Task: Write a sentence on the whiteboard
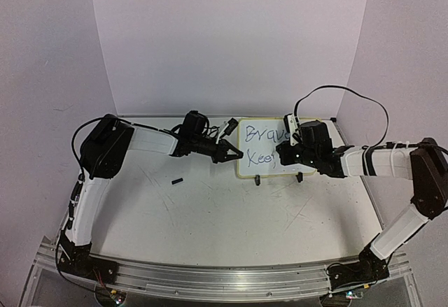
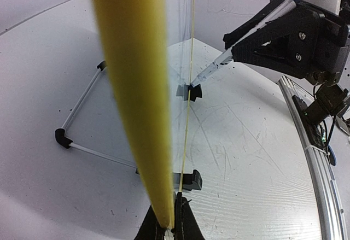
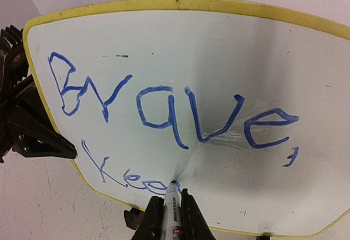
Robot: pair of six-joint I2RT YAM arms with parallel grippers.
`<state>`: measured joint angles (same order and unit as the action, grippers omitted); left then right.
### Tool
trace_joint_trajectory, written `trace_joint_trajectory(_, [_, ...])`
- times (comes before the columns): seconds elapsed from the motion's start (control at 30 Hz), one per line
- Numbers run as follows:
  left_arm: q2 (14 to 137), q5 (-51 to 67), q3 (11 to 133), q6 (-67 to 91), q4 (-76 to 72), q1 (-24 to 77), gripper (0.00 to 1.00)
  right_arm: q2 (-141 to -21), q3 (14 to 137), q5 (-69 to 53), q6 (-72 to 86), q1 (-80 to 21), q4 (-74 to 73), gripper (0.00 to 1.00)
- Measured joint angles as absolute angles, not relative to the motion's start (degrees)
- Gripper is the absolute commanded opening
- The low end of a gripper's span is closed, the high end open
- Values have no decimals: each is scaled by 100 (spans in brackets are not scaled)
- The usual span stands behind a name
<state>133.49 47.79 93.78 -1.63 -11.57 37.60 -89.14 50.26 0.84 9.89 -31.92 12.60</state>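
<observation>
The whiteboard (image 1: 262, 154) stands tilted on two black clip feet at the table's back middle, with blue writing "Brave," above "Kee". My left gripper (image 1: 236, 154) is shut on its left yellow rim (image 2: 136, 87). My right gripper (image 1: 283, 152) is shut on a blue marker (image 3: 173, 210), whose tip touches the board (image 3: 180, 54) at the end of the lower word. In the left wrist view I see the board edge-on, with the right gripper (image 2: 216, 65) and the marker (image 2: 210, 69) against its face.
A small black marker cap (image 1: 177, 180) lies on the scratched white tabletop (image 1: 231, 216), left of the board. A wire stand (image 2: 82, 120) lies behind the board. A metal rail (image 1: 224, 275) runs along the table's near edge.
</observation>
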Motion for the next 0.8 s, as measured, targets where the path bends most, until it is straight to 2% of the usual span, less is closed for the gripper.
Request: trace_joint_trajectory(0.8, [13349, 4772, 9417, -176, -1096, 3760, 0, -9198, 4668, 51, 1122, -3199, 1275, 0])
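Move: Aimed at with the right hand's marker is the foot of the letter after "Kee", about 4 cm ahead, 2 cm left and 7 cm below. "Kee" lies roughly 6 cm ahead, 8 left and 3 below; "Brave" 7 ahead, 3 left and 5 above; the board's left clip 4 ahead, 7 left and 11 below. From the left hand, that letter foot is about 13 cm right, level in depth and 3 cm lower. Downward, after lingering at the letter's top, the right hand draws the pinched marker about 4.5 cm towards the board's lower edge, easing back 1 cm with the slanting surface, bowing slightly right and tipping down some 5 degrees. The marker tip stays on the whiteboard; the left fingers keep holding its left edge. ##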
